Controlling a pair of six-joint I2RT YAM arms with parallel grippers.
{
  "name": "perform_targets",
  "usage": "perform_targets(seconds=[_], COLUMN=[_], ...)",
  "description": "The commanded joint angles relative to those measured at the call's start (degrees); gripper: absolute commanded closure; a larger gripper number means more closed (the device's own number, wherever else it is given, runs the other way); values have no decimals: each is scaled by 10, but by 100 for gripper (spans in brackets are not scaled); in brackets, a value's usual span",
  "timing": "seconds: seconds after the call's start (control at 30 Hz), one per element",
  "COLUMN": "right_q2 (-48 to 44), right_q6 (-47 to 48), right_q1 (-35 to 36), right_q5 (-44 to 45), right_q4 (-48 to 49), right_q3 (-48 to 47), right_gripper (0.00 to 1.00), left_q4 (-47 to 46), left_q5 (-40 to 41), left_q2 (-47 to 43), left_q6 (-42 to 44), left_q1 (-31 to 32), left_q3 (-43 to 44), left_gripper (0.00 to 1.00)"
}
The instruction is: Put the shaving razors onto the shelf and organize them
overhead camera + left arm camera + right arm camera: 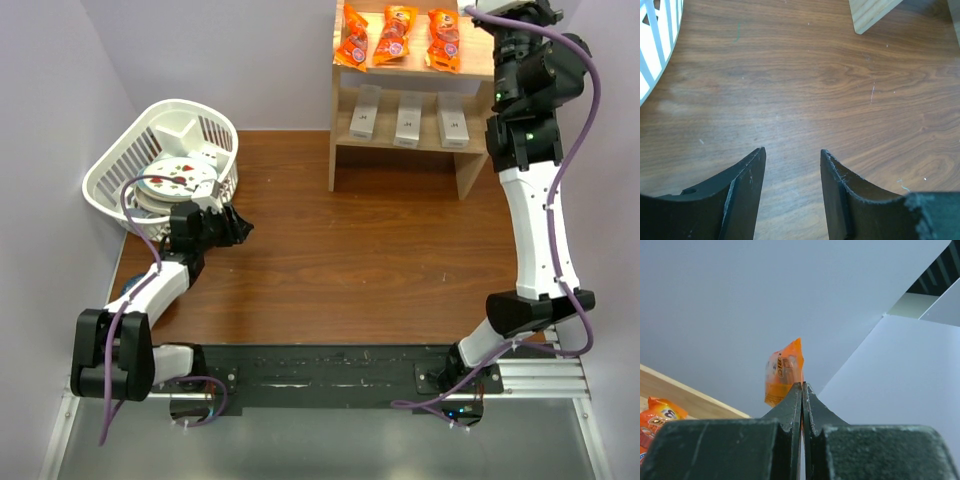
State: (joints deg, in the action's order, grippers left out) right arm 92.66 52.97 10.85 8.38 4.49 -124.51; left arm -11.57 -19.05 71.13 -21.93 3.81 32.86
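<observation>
Three shaving razors, white boxes [364,112] [409,118] [453,120], lie in a row on the lower level of the wooden shelf [338,150]. Three orange packets [395,35] lie on its top level. My right gripper [802,386] is raised above the shelf's right end, shut on the edge of another orange packet [784,371] with BIC lettering, which sticks up past the fingertips. My left gripper [240,228] hovers low over the brown table beside the basket. It is open, with only bare wood between its fingers [747,180].
A white slatted basket [165,112] holding white plates with red spots sits at the table's left; its wall shows in the left wrist view [652,45]. A foot of the shelf [872,12] stands ahead of the left gripper. Pale walls enclose the table.
</observation>
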Motion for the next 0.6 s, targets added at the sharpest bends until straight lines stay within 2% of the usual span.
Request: perform_targets(seconds=[0.0, 0.3, 0.37, 0.57], right_q2=[10, 68, 83, 97], right_q6=[27, 73, 76, 120], right_q1=[-9, -107, -152, -185], right_q5=[-54, -215, -243, -312], right_q4=[22, -40, -64, -96], right_q3=[-21, -88, -107, -83], right_gripper=[100, 100, 100, 100], left_q4=[-34, -42, -43, -44], left_q5=[3, -2, -1, 0], left_q2=[-14, -7, -8, -5], left_q6=[1, -7, -7, -4], left_q1=[-5, -5, -5, -5], left_q3=[-8, -8, -10, -20], left_gripper=[47, 47, 47, 47])
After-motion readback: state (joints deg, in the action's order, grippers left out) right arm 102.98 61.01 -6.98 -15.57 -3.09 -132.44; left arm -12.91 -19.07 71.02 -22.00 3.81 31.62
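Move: The right hand, with the last orange razor pack in its shut fingers, is high above the top shelf; the free place at that shelf's right end lies about 7 cm ahead, 2 cm right and 20 cm below. The nearest shelved pack is some 6 cm ahead and 6 cm left of the hand, the middle pack about 7 cm ahead and 13 cm left, both at the free place's height. From the idle left hand, the free place is roughly 14 cm ahead, 44 cm right and 35 cm up. Forward and to the right in nearly equal parts, about 7 cm each, the right hand carries the razor pack away from the three shelved packs towards the top shelf's free right end, speeding up and sinking some 3.5 cm late on. The wrist rolls its left side down about 20 degrees and tips slightly nose-down; the fingers stay shut on the pack's edge. ##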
